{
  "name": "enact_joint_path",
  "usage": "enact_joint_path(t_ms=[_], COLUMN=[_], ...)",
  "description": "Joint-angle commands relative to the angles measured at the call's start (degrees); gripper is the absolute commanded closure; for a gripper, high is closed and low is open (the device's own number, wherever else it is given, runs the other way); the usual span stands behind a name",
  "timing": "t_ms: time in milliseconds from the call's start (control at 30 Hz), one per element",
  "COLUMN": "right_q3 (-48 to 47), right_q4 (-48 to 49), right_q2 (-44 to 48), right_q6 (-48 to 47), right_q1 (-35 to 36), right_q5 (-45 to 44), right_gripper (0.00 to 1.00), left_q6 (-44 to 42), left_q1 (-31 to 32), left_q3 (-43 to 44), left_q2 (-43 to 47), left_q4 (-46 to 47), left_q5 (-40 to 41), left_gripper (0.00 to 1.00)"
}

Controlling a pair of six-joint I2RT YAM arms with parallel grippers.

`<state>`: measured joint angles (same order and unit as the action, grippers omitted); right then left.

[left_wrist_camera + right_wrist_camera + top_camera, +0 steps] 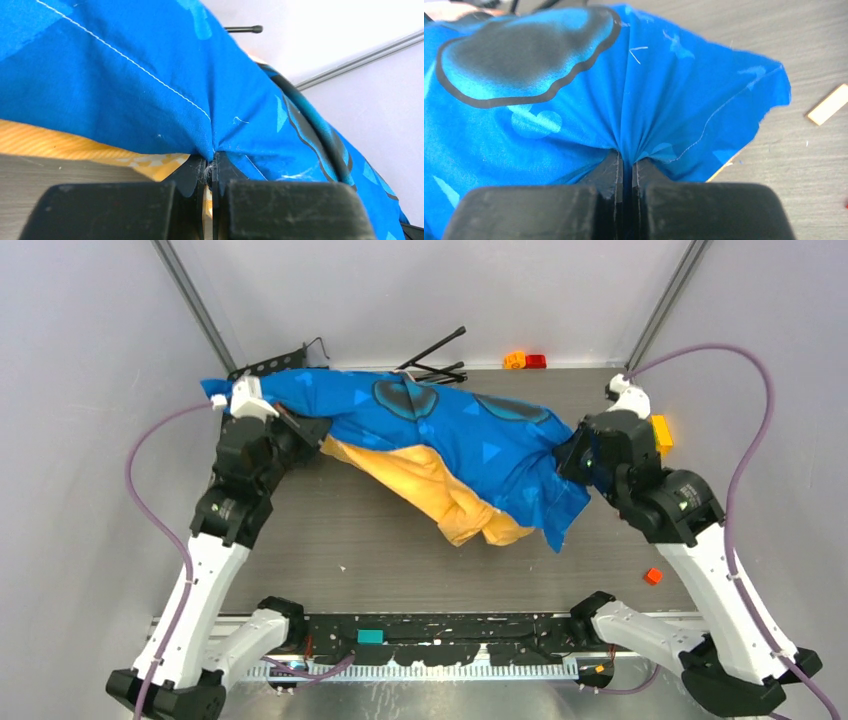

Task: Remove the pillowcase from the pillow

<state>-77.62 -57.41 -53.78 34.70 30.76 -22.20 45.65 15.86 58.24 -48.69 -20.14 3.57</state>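
The pillowcase (470, 435), bright blue with a dark cartoon print and an orange-yellow reverse, hangs stretched between both arms above the table. My left gripper (296, 430) is shut on its left end; in the left wrist view blue cloth (150, 90) puckers into the closed jaws at my left gripper (211, 159). My right gripper (572, 455) is shut on its right end, with pleats of the pillowcase (574, 100) running into my right gripper (627, 159). An orange-yellow fold (450, 500) sags toward the tabletop. The pillow is hidden or out of view.
A black folding stand (440, 355) lies at the back of the grey table (380, 550). Small orange and red blocks (525, 361) sit at the back edge, a yellow block (661, 432) by the right arm, a small orange piece (653, 576) at front right.
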Motion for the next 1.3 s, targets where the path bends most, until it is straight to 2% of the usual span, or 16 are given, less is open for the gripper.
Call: enact_joint_path(t_ms=[0, 100, 167, 233, 267, 300, 333, 367, 400, 500, 533, 633, 900, 1033, 1133, 1267], right_q3=[-13.0, -15.2, -14.6, -13.6, -13.1, -12.5, -11.9, -11.5, -11.3, -9.2, -8.1, -7.9, -17.3, -21.4, -21.3, -15.7], right_q4=[-1.7, -2.7, -1.1, 1.6, 3.6, 5.6, 7.3, 8.7, 9.5, 12.3, 13.8, 13.6, 8.2, 4.2, 3.6, 6.0], right_q2=[-7.7, -14.9, -19.5, -23.2, -24.8, -26.4, -27.8, -28.9, -29.6, -27.3, -25.5, -20.8, -17.3, -16.1, -16.0, -14.0], right_q6=[-4.0, -2.4, -0.1, 2.5, 3.6, 4.5, 5.6, 6.6, 6.6, 5.1, 4.3, 1.1, -3.7, -9.2, -10.5, -11.6], right_q1=[-3.8, -14.6, -20.9, -25.5, -27.2, -28.8, -29.8, -31.3, -31.9, -32.0, -32.0, -32.0, -31.5, -22.8, -18.5, -14.9], right_q5=[-4.4, 14.2, 24.8, 29.9, 31.2, 32.9, 34.5, 35.6, 36.6, 39.6, 40.1, 37.7, 37.0, 24.2, 24.6, 28.5], right_gripper=[0.98, 0.99, 1.00, 0.97, 0.90, 0.79, 0.59, 0.44, 0.34, 0.16, 0.13, 0.12, 0.11, 0.11, 0.11, 0.10], left_q6=[-1.0, -0.6, -0.3, 0.0, 0.2, 0.7, 1.6, 2.7, 3.6, 5.6, 5.9, 5.6, 5.2, 4.8, 4.6, 4.5], left_q1=[-0.4, -0.4, -0.4, -0.4, -0.4, -0.4, -0.4, -0.4, -0.3, -0.3, -0.3, -0.3, -0.3, -0.3, -0.3, -0.3], left_q3=[14.2, 18.9, 18.4, 18.1, 18.3, 18.3, 18.2, 17.8, 17.6, 17.1, 17.2, 17.4, 17.6, 18.2, 19.1, 21.7], left_q2=[-7.8, -15.0, -19.0, -23.6, -25.9, -28.0, -29.9, -31.9, -33.2, -35.6, -36.1, -37.0, -38.9, -39.9, -41.0, -43.9], left_q4=[-7.5, -11.3, -9.5, -7.8, -6.9, -5.9, -4.4, -2.9, -1.1, 2.6, 3.1, 4.2, 5.8, 5.9, 6.0, 5.7], left_q5=[-1.3, -2.6, -1.9, -0.7, -0.7, -0.5, -0.5, -0.9, -1.4, -2.9, -3.1, -2.7, -1.4, -1.0, -0.9, -0.9], left_gripper=[1.00, 1.00, 1.00, 1.00, 1.00, 1.00, 1.00, 1.00, 1.00, 1.00, 1.00, 1.00, 1.00, 1.00, 1.00, 1.00])
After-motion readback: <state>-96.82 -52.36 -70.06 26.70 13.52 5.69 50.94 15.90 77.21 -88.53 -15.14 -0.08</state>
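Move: Both hands already grip the pillow's blue pillowcase, held up over the table. From the left hand the pillow's middle is some 18 cm right, 3 cm back and 6 cm lower; the black board is about 17 cm ahead and 18 cm left, the black rods 25 cm ahead and 17 cm right, both some 30 cm down. From the right hand the pillow's middle is about 19 cm left, 3 cm ahead and 4 cm lower; the yellow-and-red blocks are some 32 cm ahead, 1 cm left, 30 cm down. After a short lift, both hands fling the pillow forward and down towards the rods and back wall, about 13 cm out; the left keeps its pinch, tips down some 20 degrees and then only creeps forward. The right opens wide during its downswing, lets go of the pillowcase, then rises about 15 cm while drawing back and finally left, stopping open above the cloth. ##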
